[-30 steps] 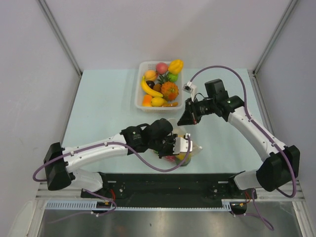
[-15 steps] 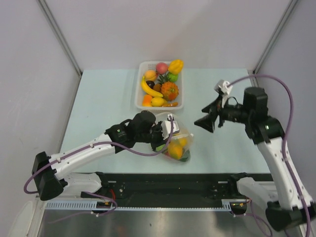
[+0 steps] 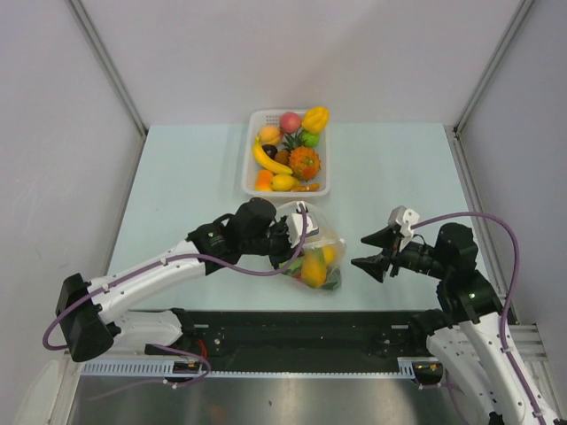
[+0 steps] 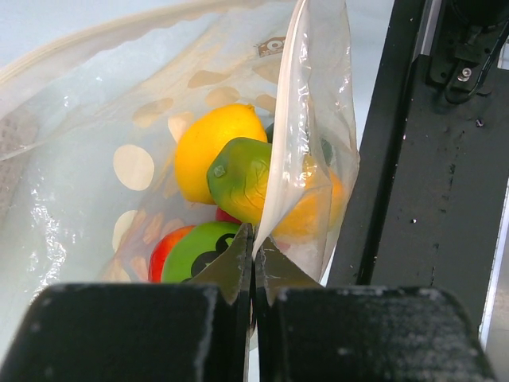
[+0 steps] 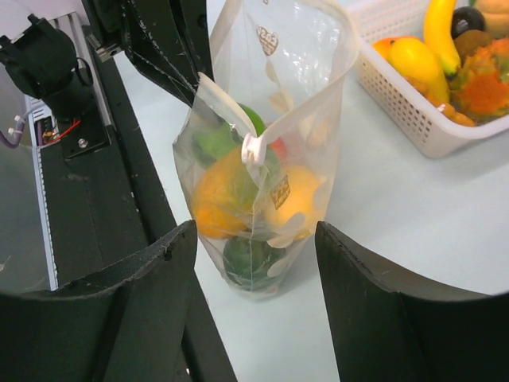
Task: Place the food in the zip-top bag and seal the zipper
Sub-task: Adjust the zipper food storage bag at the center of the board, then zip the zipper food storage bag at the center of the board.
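Observation:
The zip-top bag [image 3: 316,254] stands near the table's front edge with several pieces of food inside: a yellow lemon [image 4: 213,146], a green piece [image 4: 238,177] and orange and red ones. My left gripper [image 3: 296,232] is shut on the bag's upper edge [image 4: 280,159]. A pale zipper strip [image 4: 119,41] runs along the mouth, and its white slider [image 5: 253,149] shows in the right wrist view. My right gripper [image 3: 359,251] hangs open just right of the bag, apart from it; the bag [image 5: 262,191] shows between its fingers [image 5: 151,302].
A white slotted basket [image 3: 249,173] at the back middle holds more toy food, among it a banana [image 3: 268,160] and a peach [image 3: 290,121]. The black base rail [image 3: 301,329] runs along the near edge, close in front of the bag.
My right gripper has let go at the bag's mouth, opened, and drawn back towards the near right. The left gripper, still shut, has shifted the bag slightly.

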`<state>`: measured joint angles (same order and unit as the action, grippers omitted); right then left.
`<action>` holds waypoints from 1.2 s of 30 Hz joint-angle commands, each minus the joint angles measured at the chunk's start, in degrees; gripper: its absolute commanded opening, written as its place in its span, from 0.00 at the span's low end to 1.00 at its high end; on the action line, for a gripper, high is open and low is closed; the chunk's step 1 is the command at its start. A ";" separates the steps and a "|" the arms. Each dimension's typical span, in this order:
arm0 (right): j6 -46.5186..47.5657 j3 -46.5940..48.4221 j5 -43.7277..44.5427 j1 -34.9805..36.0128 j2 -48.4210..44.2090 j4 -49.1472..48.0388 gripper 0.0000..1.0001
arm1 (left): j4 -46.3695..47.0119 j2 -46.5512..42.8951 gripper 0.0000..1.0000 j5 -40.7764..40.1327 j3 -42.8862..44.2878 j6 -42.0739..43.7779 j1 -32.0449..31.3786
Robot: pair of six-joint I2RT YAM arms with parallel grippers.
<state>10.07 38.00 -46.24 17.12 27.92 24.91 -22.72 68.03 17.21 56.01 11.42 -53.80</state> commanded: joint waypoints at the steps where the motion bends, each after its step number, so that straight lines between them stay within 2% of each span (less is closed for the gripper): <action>1: -0.75 -1.70 2.64 3.35 1.17 -10.40 0.65 | 1.98 -1.41 0.00 1.60 -0.37 -1.22 0.54; 6: -0.05 -3.72 6.15 8.87 2.66 -15.05 0.65 | 2.07 -1.76 0.00 1.68 -0.81 -1.22 0.63; 12: 2.85 -3.46 10.90 13.19 5.74 -16.47 0.53 | 2.24 -1.41 0.00 2.21 -0.02 -1.22 0.63; 15: 3.73 -3.46 11.34 13.29 6.79 -16.29 0.40 | 2.15 -1.50 0.00 2.39 0.07 -0.96 0.63; 21: 4.44 -3.72 14.06 13.37 6.88 -16.12 0.02 | 1.72 -1.85 0.00 2.56 0.15 -0.52 0.63; 23: 4.70 -3.63 14.42 13.37 6.62 -15.86 0.00 | 1.01 -2.37 0.12 3.35 0.50 0.79 0.71; 24: 5.05 -3.46 14.51 13.37 6.53 -15.68 0.00 | 0.75 -2.81 0.21 3.79 1.29 1.67 0.63; 25: 5.23 -3.46 14.42 13.37 6.36 -15.50 0.00 | 0.31 -3.08 0.37 4.40 1.91 4.20 0.63; 27: 5.84 -3.28 13.55 13.37 5.65 -15.15 0.00 | 0.05 -4.31 0.48 6.42 4.27 7.37 0.63; 28: 6.63 -3.28 13.11 13.37 5.39 -14.98 0.00 | 0.57 -4.66 0.58 6.60 4.98 9.91 0.63; 31: 7.69 -2.76 12.05 13.46 4.86 -14.27 0.00 | 2.24 -4.66 0.67 7.83 7.97 14.92 0.63; 36: 7.86 -1.96 11.96 13.46 5.12 -14.27 0.00 | 1.11 1.38 0.70 11.43 14.99 18.55 0.28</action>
<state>16.40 34.06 -33.67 30.28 33.43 12.32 -22.57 65.65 23.75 64.49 24.16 -53.49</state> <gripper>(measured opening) 0.009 0.702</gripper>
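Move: The open right hand has the zipper slider, at the bag's near-right corner, about 4 cm to its left, 2 cm ahead and 2 cm below. The fruit in the bag is roughly 10 cm left, 3 cm back and 9 cm below; the fruit basket's middle is some 16 cm left, 23 cm ahead and 11 cm below. From the left hand, still pinching the rim, the slider is about 11 cm right, 4 cm ahead, near level. The right hand reaches some 4 cm left-forward, pinching the slider end; the left then opens, rising about 8 cm. ##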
